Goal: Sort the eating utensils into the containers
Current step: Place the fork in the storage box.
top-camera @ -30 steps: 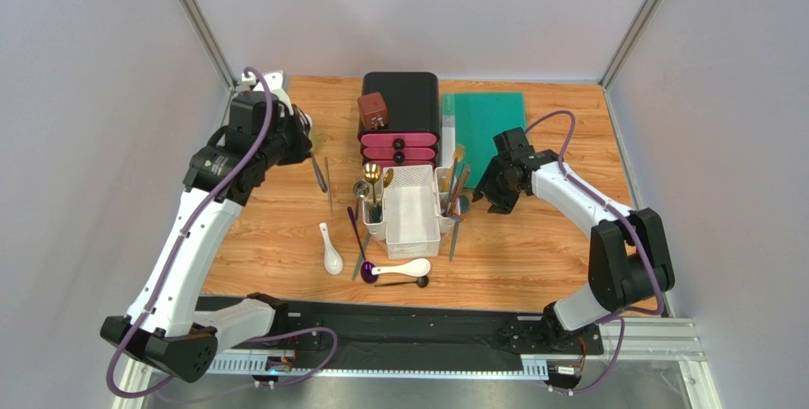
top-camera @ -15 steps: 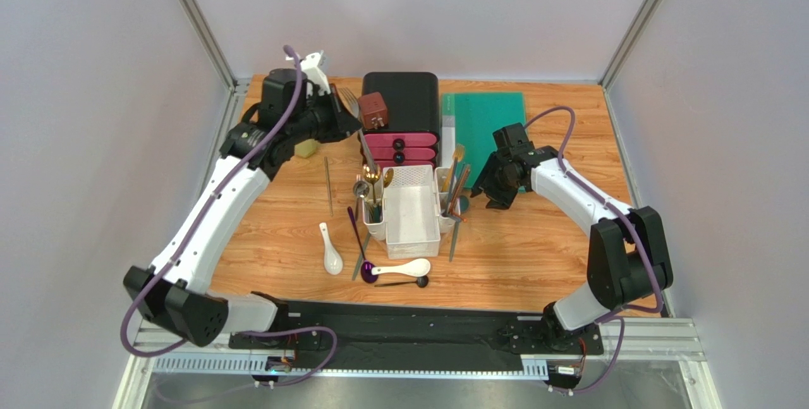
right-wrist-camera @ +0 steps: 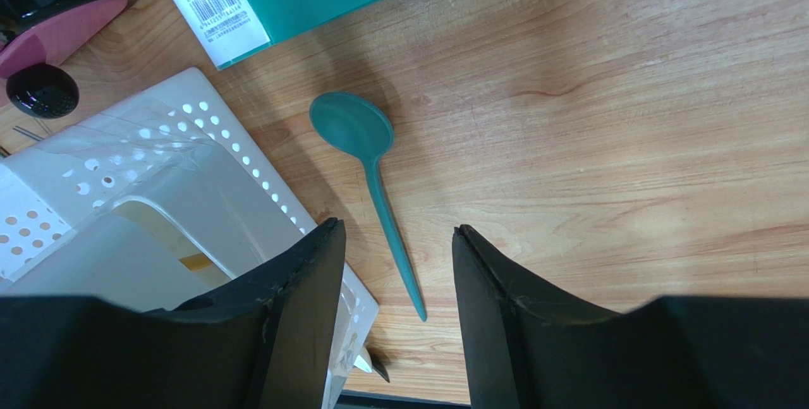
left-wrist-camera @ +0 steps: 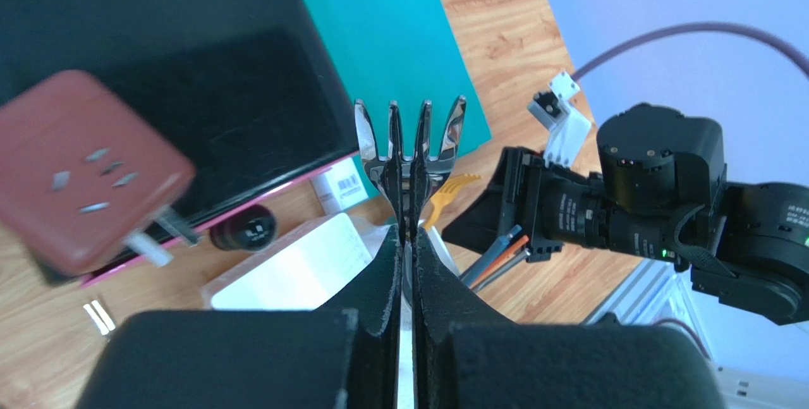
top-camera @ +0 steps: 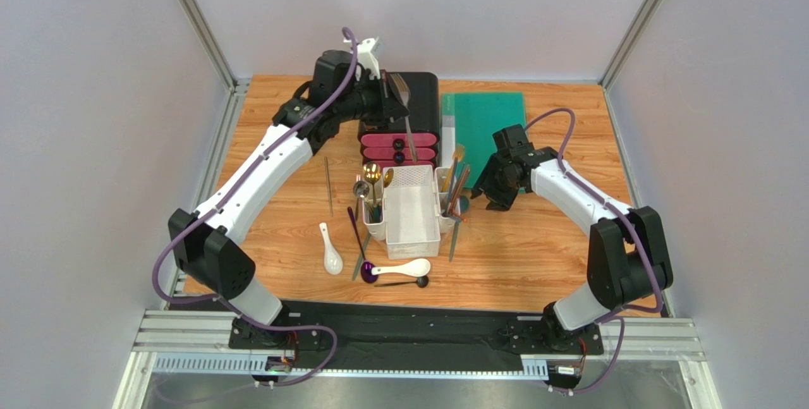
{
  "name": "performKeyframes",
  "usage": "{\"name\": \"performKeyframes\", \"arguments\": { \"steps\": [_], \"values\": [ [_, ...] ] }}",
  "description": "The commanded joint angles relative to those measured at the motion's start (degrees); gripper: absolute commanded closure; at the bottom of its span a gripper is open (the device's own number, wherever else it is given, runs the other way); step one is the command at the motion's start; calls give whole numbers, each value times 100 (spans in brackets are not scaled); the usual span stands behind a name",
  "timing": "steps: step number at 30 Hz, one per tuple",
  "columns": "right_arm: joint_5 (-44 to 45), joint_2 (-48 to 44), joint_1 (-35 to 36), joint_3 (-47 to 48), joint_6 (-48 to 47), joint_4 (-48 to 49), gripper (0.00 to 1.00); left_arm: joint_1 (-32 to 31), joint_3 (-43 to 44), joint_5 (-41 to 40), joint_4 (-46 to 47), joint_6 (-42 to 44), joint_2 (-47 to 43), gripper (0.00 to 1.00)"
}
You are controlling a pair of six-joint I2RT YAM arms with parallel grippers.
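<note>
My left gripper (top-camera: 397, 110) hangs above the black drawer box, shut on a silver fork (left-wrist-camera: 408, 148) whose tines point away from the fingers (left-wrist-camera: 380, 281). The white caddy (top-camera: 414, 235) stands just below it, with gold spoons (top-camera: 373, 177) in its left side bin and chopsticks (top-camera: 458, 186) in its right one. My right gripper (right-wrist-camera: 394, 229) is open beside the caddy's (right-wrist-camera: 180, 181) right wall, over a teal spoon (right-wrist-camera: 366, 158) lying on the wood. Two white ceramic spoons (top-camera: 329, 250) (top-camera: 404, 268), a purple spoon (top-camera: 361, 248) and a black spoon (top-camera: 404, 282) lie in front of the caddy.
The black-and-pink drawer box (top-camera: 400, 115) stands behind the caddy with a red-brown cube (left-wrist-camera: 81, 177) on top. A teal board (top-camera: 486, 120) lies at the back right. A thin stick (top-camera: 329, 184) lies left of the caddy, the teal spoon's handle at its right front corner.
The left arm has swung from the far left of the table rightward to above the drawer box, carrying the fork. The right arm has barely moved.
</note>
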Motion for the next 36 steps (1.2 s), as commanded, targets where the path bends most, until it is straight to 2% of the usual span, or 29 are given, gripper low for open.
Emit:
{"name": "performKeyframes", "arguments": {
  "steps": [1, 10, 30, 36],
  "values": [
    [-1, -141, -6, -13, 114, 109, 50, -304, 318, 201, 364, 204, 286, 100],
    [-18, -97, -6, 5, 141, 118, 50, -832, 195, 245, 874, 960, 708, 100],
    [-27, -62, -6, 22, 17, 12, 50, -1245, -147, -116, 1393, 1453, 1473, 100],
    [-36, -53, 2, 22, -9, -14, 50, -1341, -595, -186, 1463, 1497, 1438, 100]
  ]
}}
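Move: Out over the near part of the black drawer unit, the left hand holds the fork, with the storage box's far right cup, holding the orange fork, about 9 cm to the right, 4 cm back and 27 cm below. The drawer unit's middle is some 12 cm ahead, 1 cm left; the green folder about 11 cm ahead, 19 cm right; the box's middle basket roughly 8 cm back, 2 cm right. From the right hand, that cup lies about 4 cm ahead, 8 cm left and slightly below. Sweeping down and to the right with the fork still pinched, its handle trailing below the fingers, the left hand travels some 12 cm down and 11 cm right towards the storage box's far right cup. It eases midway, then mostly sinks at the end, while the wrist turns about 20 degrees, chiefly clockwise. ##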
